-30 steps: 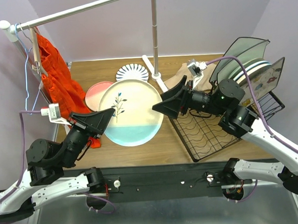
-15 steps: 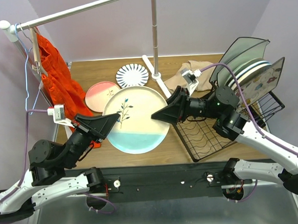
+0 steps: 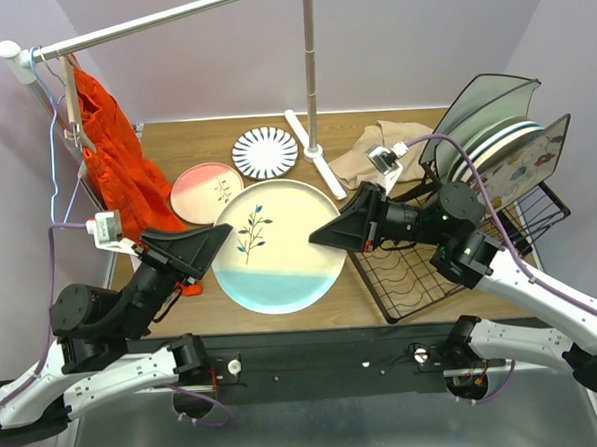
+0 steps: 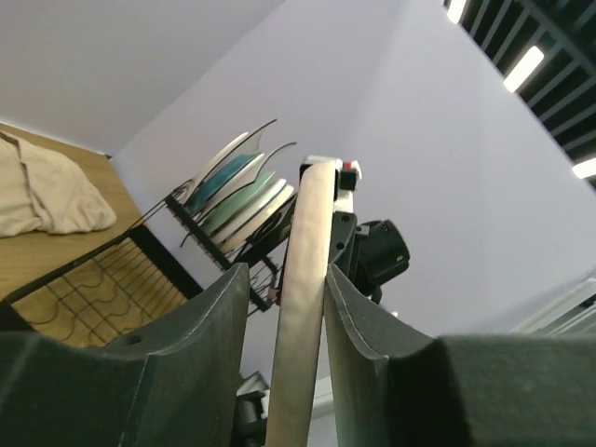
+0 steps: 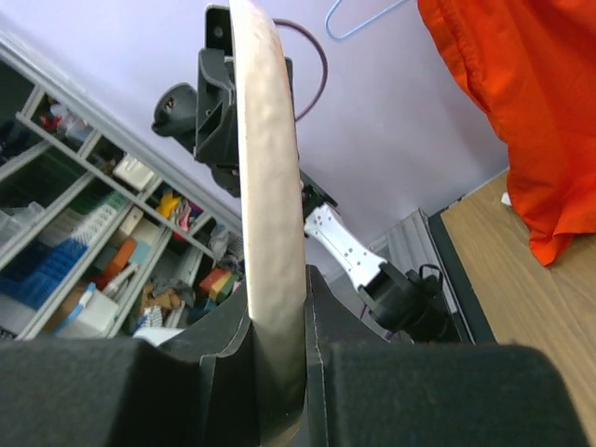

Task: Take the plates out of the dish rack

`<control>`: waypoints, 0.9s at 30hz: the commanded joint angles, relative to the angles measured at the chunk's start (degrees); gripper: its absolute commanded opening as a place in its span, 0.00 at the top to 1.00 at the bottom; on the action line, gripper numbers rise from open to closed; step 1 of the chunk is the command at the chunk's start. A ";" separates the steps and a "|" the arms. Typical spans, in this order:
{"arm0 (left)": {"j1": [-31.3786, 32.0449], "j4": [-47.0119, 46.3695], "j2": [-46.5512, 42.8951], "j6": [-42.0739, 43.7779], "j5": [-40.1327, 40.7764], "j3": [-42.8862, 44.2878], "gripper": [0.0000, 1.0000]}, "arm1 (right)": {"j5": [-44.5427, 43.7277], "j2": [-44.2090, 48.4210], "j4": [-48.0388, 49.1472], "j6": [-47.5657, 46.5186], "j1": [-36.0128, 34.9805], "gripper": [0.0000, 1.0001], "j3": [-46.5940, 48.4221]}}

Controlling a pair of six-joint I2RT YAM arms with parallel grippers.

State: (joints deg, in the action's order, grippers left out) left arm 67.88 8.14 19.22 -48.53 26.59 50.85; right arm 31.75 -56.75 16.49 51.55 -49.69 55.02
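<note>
A large round cream-and-blue plate (image 3: 280, 246) with a sprig motif hangs level over the table between my two grippers. My right gripper (image 3: 321, 236) is shut on its right rim, and the plate edge (image 5: 265, 168) is pinched between those fingers (image 5: 277, 298). My left gripper (image 3: 222, 234) straddles the left rim with its jaws open. There the plate edge (image 4: 303, 298) rests against one finger with a gap to the other. The black wire dish rack (image 3: 421, 267) at the right holds several upright plates (image 3: 494, 138).
A pink plate (image 3: 205, 191) and a dark-striped plate (image 3: 265, 152) lie flat behind the held plate. A beige cloth (image 3: 380, 154) lies by the rack. The white rail post (image 3: 311, 73) stands mid-back, and an orange garment (image 3: 115, 153) hangs at the left.
The large plate has shifted right and slightly nearer. My right gripper has closed on its right rim. My left gripper's jaws have widened off the left rim.
</note>
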 commanded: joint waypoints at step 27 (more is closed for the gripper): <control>-0.20 16.91 8.37 7.48 17.62 6.10 0.28 | -35.00 -16.71 -2.16 -3.55 -0.32 0.99 18.95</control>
State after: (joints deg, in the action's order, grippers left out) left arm 67.85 23.27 24.93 -47.68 43.88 55.33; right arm 1.76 -68.75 8.73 49.78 -49.93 65.69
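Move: The right hand pinches the right rim of the blue-and-cream plate, whose middle is about 13 cm to its left. The striped plate lies some 50 cm ahead of it, 18 cm left and 40 cm below; the pink plate is some 37 cm ahead and 35 cm left of the right hand, the rack's empty tray about 15 cm ahead and 26 cm right, both about as low. From the left hand, the striped plate lies 50 cm ahead and 4 cm right. Right hand carries the pinched plate 12 cm forward towards the striped plate, turning 30 degrees clockwise; left fingers open wider. ##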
